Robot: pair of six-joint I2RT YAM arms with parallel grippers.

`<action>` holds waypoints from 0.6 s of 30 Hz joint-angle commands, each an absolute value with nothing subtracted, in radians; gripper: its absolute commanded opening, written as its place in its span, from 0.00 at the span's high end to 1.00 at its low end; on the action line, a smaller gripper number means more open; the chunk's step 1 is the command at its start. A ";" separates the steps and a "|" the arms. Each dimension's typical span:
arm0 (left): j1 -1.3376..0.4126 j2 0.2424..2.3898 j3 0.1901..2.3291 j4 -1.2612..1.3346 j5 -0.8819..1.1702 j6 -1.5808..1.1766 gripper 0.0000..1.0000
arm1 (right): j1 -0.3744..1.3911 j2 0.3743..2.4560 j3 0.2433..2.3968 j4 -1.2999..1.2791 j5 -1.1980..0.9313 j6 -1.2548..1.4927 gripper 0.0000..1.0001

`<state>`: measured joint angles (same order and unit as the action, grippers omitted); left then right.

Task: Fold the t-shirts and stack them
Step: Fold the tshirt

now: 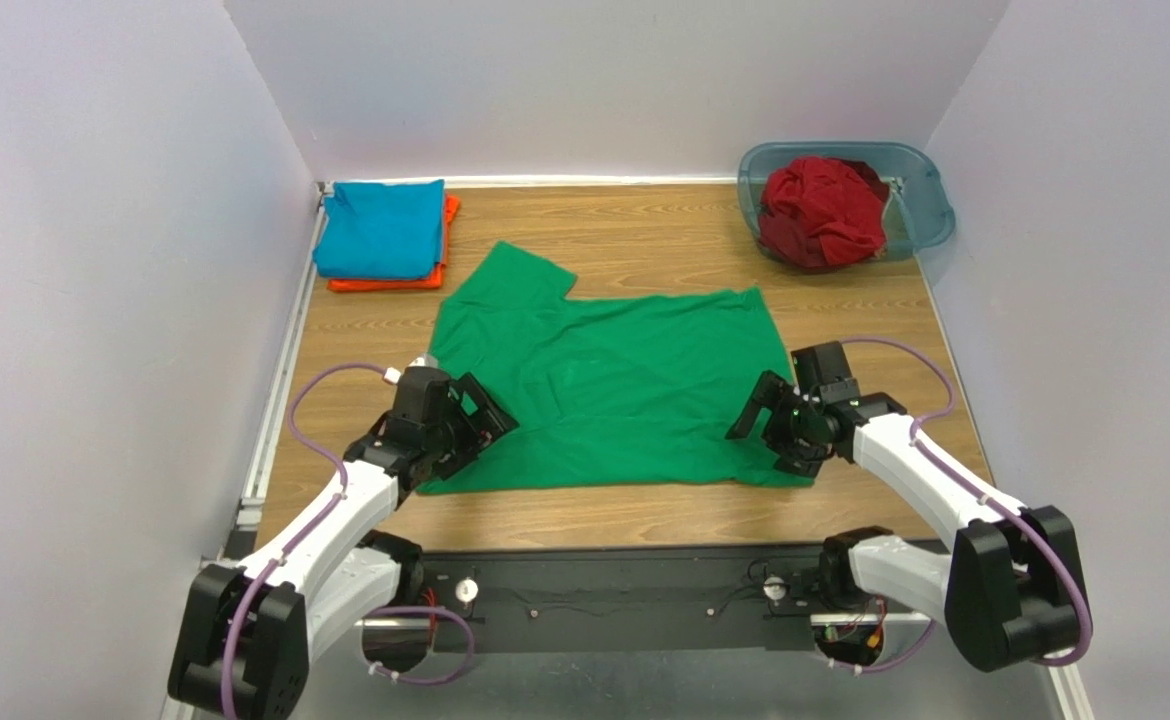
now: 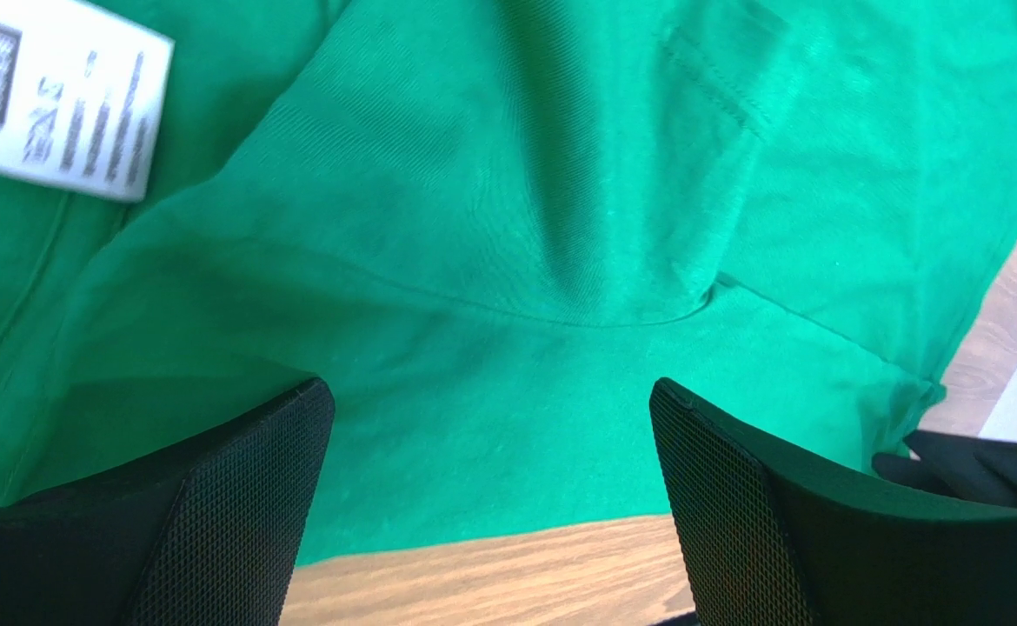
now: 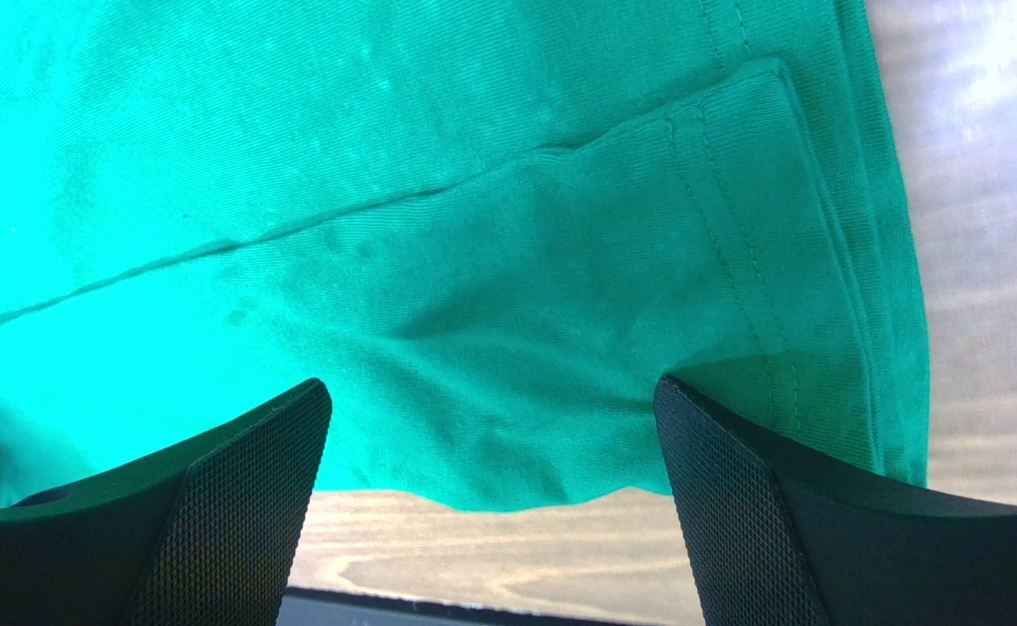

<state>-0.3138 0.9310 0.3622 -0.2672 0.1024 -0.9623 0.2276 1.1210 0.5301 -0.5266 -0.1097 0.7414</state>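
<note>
A bright green t-shirt (image 1: 606, 383) lies spread on the wooden table, one sleeve pointing to the far left. Its white tag (image 2: 57, 98) shows in the left wrist view. My left gripper (image 1: 474, 425) hovers open over the shirt's near left corner, the cloth (image 2: 501, 261) below the jaws. My right gripper (image 1: 769, 428) hovers open over the near right corner, above the hemmed edge (image 3: 762, 261). Neither holds anything. A teal-blue t-shirt (image 1: 381, 228) lies folded on an orange one (image 1: 396, 279) at the far left. A dark red t-shirt (image 1: 821, 212) sits crumpled in the tub.
A translucent blue-grey tub (image 1: 922, 188) stands at the far right corner. White walls close in the table on three sides. Bare wood (image 1: 621, 518) runs between the shirt's near edge and the black base rail (image 1: 621, 593).
</note>
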 commanded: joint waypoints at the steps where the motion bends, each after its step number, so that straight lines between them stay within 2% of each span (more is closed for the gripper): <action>1: -0.319 0.899 0.380 -0.362 0.058 -0.986 0.02 | 0.225 1.089 0.525 -0.629 -0.112 0.764 0.00; 8: -0.319 0.911 0.552 -0.373 0.014 -0.908 0.02 | 0.224 1.088 0.698 -0.629 -0.025 0.677 0.00; 11: -0.318 0.971 0.678 -0.353 -0.090 -0.847 0.02 | 0.225 1.121 0.811 -0.627 0.082 0.661 0.00; 18: -0.287 1.329 1.044 -0.245 -0.136 -0.661 0.02 | 0.225 1.305 1.026 -0.615 0.264 0.620 0.00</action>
<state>-0.3050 1.1942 0.9218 -0.3038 -0.0708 -0.7921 0.2276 1.2167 0.9375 -0.6216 0.1127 0.6621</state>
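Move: The shirt's far sleeve, folded out flat, lies about 28 cm ahead of the left hand and 4 cm to its right. The white label is 7 cm left of that hand and 3 cm ahead, and the blue folded shirt some 36 cm ahead and 21 cm left. The right hand has the shirt's far right corner about 25 cm straight ahead, with the basket roughly 42 cm ahead and 16 cm to its right. Everything but the basket is about level with the fingertips. Up and forward, both open hands come free of the green shirt's near part after barely finishing their drag towards the bases. The left rises and advances about 14 cm towards the far sleeve, the right about 10 cm each way towards the far right corner; both speed up, their fingers tilting outward some 15–20 degrees and staying wide open. ##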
